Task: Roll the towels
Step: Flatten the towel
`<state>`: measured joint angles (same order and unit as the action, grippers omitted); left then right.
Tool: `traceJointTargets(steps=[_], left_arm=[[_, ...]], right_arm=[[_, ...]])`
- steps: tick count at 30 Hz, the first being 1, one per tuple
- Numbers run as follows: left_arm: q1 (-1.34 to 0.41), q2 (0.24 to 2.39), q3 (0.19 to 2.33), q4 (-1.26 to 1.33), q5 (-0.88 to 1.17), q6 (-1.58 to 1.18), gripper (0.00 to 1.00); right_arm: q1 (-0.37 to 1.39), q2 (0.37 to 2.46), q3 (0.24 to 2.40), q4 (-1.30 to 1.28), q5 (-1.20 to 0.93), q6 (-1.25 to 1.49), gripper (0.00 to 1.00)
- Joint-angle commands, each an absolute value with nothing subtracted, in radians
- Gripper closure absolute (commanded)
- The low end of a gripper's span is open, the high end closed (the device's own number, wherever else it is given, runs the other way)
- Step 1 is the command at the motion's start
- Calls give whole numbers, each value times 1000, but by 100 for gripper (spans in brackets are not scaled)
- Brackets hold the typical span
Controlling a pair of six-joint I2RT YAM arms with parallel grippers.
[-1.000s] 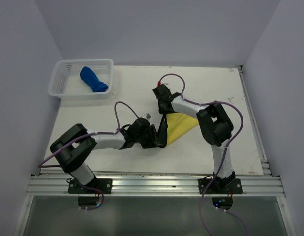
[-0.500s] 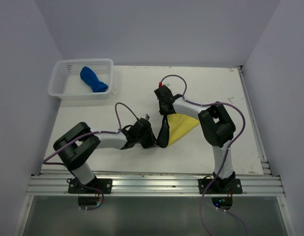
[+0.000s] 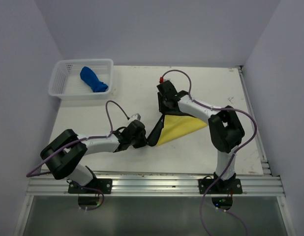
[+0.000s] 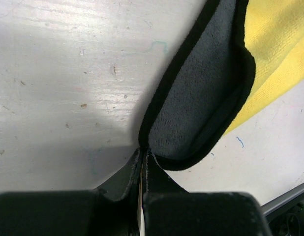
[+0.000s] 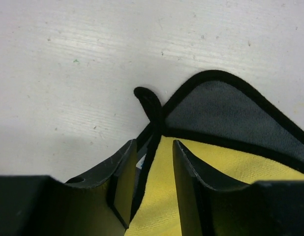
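Observation:
The yellow towel (image 3: pixel 180 128) with black edging lies mid-table, its dark grey backing (image 3: pixel 156 132) turned up along the left side. My left gripper (image 3: pixel 145 139) is shut on that black-edged left corner; in the left wrist view the fingertips (image 4: pixel 142 151) pinch the edge below the grey backing (image 4: pixel 201 103). My right gripper (image 3: pixel 165 111) stands at the far corner of the towel, jaws apart. In the right wrist view the yellow towel (image 5: pixel 216 162) and its black edge run loosely between the open gripper (image 5: pixel 153 169). The blue towel (image 3: pixel 93 78) lies rolled up in the basket.
A white mesh basket (image 3: pixel 59 73) sits at the far left corner of the table. Walls close in on the left, back and right. The arm bases stand on a metal rail (image 3: pixel 152 186) along the near edge.
My left gripper has shut on the towel's edge and drawn it slightly left. The right gripper has opened at the far corner, and the yellow face has spread wider to the right.

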<state>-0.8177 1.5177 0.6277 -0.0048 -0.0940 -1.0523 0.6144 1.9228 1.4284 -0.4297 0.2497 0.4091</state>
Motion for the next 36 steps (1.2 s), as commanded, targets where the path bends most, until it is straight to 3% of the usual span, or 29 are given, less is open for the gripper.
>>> traceJointTargets(steps=[1,18,23,28,36], left_arm=[[-807,1508,575,-20,-134,-1005,100],[-807,1465,506,40,-109,-963,100],[-807,1459,506,38,-109,-959,100],[-807,1454,511,37,-118,-948,100],[-657,1468,537,83,38,-904,100]], right_arm=[[612,1937,1499,-446,180,377,61],[611,2183,1693,-512,172,242,63],[612,2184,1671,-514,185,244,74],[612,2164,1646,-515,192,252,99],[614,2097,1744,-578,146,293,100]])
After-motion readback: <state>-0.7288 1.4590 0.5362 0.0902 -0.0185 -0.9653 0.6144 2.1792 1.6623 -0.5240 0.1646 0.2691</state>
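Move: The right hand, half open, hangs above the yellow towel's far-left corner. The corner's black tip is roughly 2 cm ahead, 2 cm left and 5 cm below; the yellow part's middle is about 5 cm back, 6 cm right and 7 cm below. The near-left corner, already pinched by the left hand, is about 12 cm back and 10 cm left. From the left hand the far-left corner is about 14 cm ahead and 8 cm right, near its own height. The right hand swings about 3 cm left and slightly forward over the far-left corner, then drops about 5 cm onto the black tip, its wrist turning some 10 degrees counter-clockwise, and there closes its half-open fingers to pinch the tip. The left hand keeps its shut grip on the near-left corner low over the table, easing roughly 1 cm left and then holding until, once the right has its grip, it begins pulling left and forward, ending about 2 cm left of where it was. ##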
